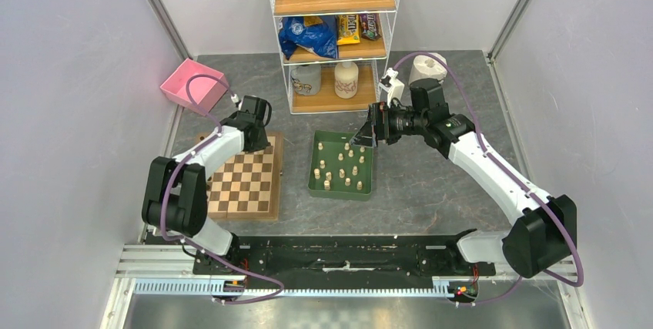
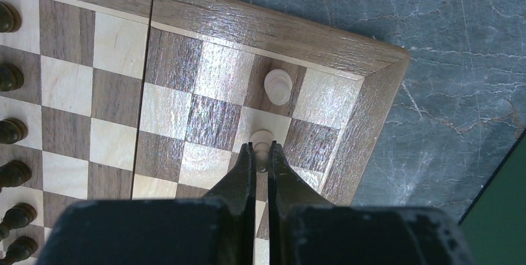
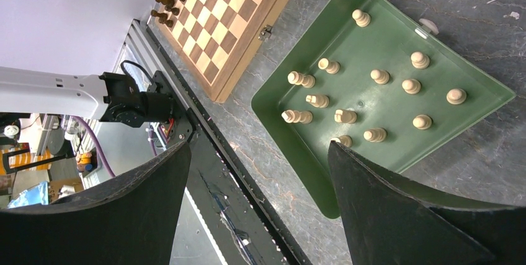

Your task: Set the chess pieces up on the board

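My left gripper [image 2: 262,148] is shut on a pale cream chess piece [image 2: 262,137] over a light square near a corner of the board [image 2: 260,26]. Another pale piece [image 2: 278,85] stands free on the dark square just beyond it. Dark brown pieces [image 2: 10,79] line the board's opposite side. In the top view the left wrist [image 1: 250,122] hides the fingers above the board's [image 1: 245,184] far end. My right gripper [image 3: 259,147] hangs open and empty over the green tray [image 3: 298,153], where several pale pieces [image 3: 371,76] stand or lie.
A pink bin [image 1: 189,85] sits beyond the board at the back left. A wire shelf [image 1: 335,28] with jars and snack bags stands behind the tray [image 1: 317,182]. A white roll [image 1: 426,67] is behind the right arm. The black mounting rail [image 1: 339,261] runs along the near edge.
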You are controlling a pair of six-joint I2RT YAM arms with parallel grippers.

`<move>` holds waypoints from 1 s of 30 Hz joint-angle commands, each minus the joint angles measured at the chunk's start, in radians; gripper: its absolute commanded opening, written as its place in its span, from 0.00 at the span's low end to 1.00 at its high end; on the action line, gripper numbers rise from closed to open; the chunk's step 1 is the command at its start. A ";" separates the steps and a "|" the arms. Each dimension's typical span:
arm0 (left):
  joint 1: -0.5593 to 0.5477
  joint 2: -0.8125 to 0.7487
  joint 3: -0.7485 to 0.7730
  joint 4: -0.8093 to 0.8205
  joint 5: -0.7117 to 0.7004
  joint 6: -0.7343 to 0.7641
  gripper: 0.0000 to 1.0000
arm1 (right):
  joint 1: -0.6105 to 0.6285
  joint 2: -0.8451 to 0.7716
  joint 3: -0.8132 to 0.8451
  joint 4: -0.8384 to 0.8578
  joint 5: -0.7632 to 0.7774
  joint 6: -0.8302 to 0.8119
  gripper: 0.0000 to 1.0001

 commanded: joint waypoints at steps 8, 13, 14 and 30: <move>0.007 0.020 0.027 0.015 -0.011 0.030 0.13 | 0.002 -0.004 0.053 0.000 0.012 -0.004 0.89; 0.007 0.022 0.027 0.014 -0.019 0.029 0.22 | 0.002 -0.004 0.053 0.001 0.009 -0.003 0.89; 0.007 0.023 0.029 0.013 -0.019 0.028 0.25 | 0.002 -0.005 0.053 0.001 0.010 -0.003 0.89; 0.003 -0.191 0.018 -0.025 -0.010 0.008 0.67 | 0.002 0.001 0.060 -0.002 0.009 -0.006 0.89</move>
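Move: The left hand's shut fingers hold a light pawn on its light square near the board's far right corner, at the hand point. Another light pawn stands about 3 cm straight ahead; the nearest dark pawn is some 15 cm left and level. The green tray's middle lies about 21 cm right, 4 cm back and 4 cm lower. From the right hand, the held pawn is roughly 25 cm left, 5 cm ahead and 17 cm below. The left fingers open wide around the light pawn, releasing it, then the hand rises about 1.5 cm. ##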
